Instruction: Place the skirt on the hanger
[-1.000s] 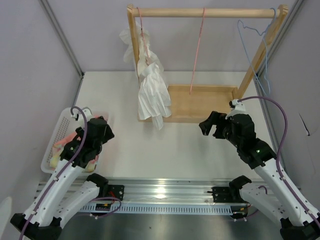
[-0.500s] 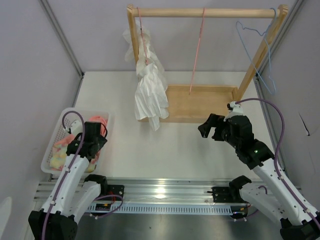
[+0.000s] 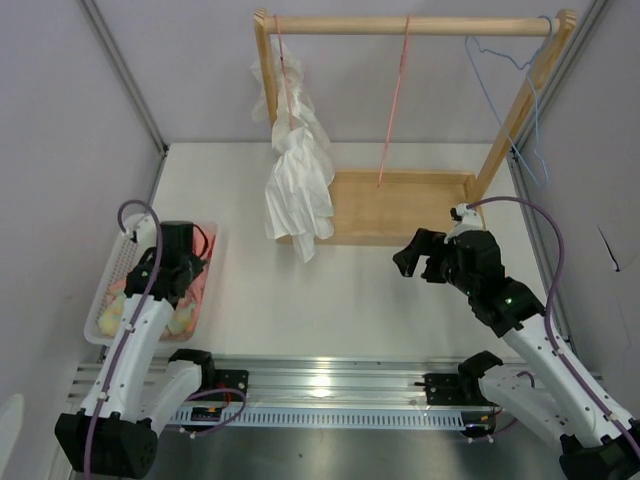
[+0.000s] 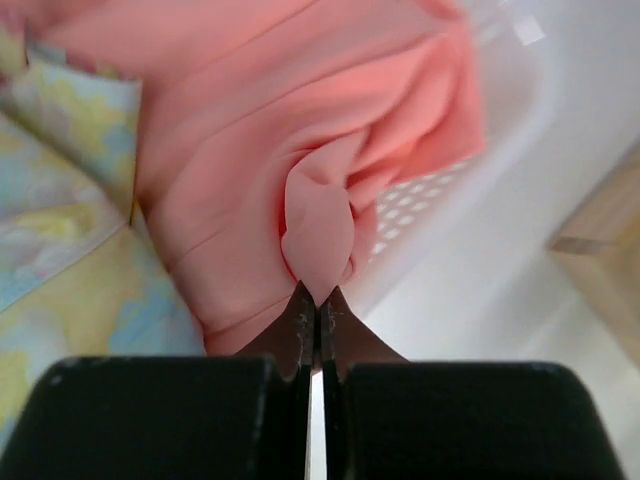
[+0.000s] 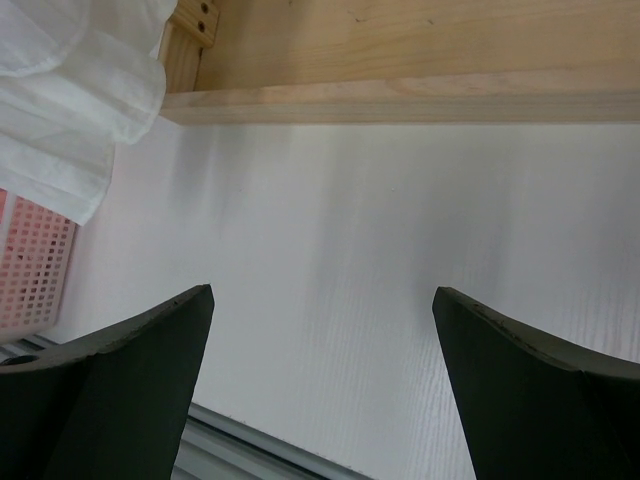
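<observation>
The salmon-pink skirt (image 4: 300,140) lies bunched in the white basket (image 3: 112,268) at the left edge of the table. My left gripper (image 4: 320,298) reaches down into the basket, shut on a raised fold of the skirt; the cloth puckers just beyond the tips. From above, the left gripper (image 3: 172,277) covers most of the skirt (image 3: 202,268). The thin pink hanger (image 3: 394,105) hangs empty from the middle of the wooden rail. My right gripper (image 3: 420,256) hovers open over the table in front of the rack's base, with nothing between its fingers (image 5: 150,340).
A white ruffled garment (image 3: 297,185) hangs at the rail's left end. A light-blue wire hanger (image 3: 512,95) hangs at the right end. The rack's wooden base tray (image 3: 400,208) lies behind the right gripper. A yellow-and-blue cloth (image 4: 60,230) lies beside the skirt in the basket.
My left arm swung left and down into the basket, and its jaws closed on a skirt fold. The white garment swayed slightly left. The right arm barely moved.
</observation>
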Robot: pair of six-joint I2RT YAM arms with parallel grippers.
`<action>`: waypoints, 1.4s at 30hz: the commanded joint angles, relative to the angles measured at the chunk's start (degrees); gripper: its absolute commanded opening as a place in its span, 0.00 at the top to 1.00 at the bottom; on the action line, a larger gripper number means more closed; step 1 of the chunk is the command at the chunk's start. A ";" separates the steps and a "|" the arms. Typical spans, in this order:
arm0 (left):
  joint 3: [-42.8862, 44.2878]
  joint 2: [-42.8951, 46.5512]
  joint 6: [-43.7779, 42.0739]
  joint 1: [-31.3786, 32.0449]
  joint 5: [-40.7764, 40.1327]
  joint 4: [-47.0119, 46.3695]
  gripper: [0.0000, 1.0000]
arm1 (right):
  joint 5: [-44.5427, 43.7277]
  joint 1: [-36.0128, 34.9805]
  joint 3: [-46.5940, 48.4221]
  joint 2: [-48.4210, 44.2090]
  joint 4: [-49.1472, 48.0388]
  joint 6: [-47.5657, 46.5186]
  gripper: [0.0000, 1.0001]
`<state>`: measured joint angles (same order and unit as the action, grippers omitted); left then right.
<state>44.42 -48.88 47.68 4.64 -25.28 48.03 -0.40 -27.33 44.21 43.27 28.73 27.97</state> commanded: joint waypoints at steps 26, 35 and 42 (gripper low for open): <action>36.08 3.00 -31.95 -0.78 28.58 -40.63 1.00 | 3.66 0.17 5.72 8.06 -3.77 -0.72 0.01; 43.89 1.69 -25.62 -0.78 41.79 -41.36 1.00 | 3.04 0.17 6.77 8.94 -4.12 -0.81 0.00; 43.04 2.21 -19.74 -0.78 54.10 -38.45 1.00 | 1.99 0.09 6.86 8.68 -3.95 -1.07 0.01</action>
<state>87.55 -47.86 23.42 4.21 20.71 14.20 2.42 -27.33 48.66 52.34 26.52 27.83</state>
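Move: About 42 cm to the right of the left hand, some 17 cm ahead and 26 cm higher, hangs the middle pink hanger; from the right hand it is roughly 9 cm left, 16 cm ahead and 18 cm up. The white cloth hangs about 27 cm right of the left hand, 15 cm ahead and 18 cm above. The basket's middle is some 7 cm left, 2 cm back and 9 cm below the left hand, the patterned cloth 8 cm left, 8 cm back and 9 cm below. Hauling the pinched pink skirt up out of the basket, the left hand climbs fast, some 44 cm, first easing forward over 5 cm, then swinging about 12 cm right and drawing back again. Its shut fingers keep their hold while the wrist tips up and turns clockwise until they point forward-right and slightly upward. The empty right hand creeps a little forward and left, wide open. ##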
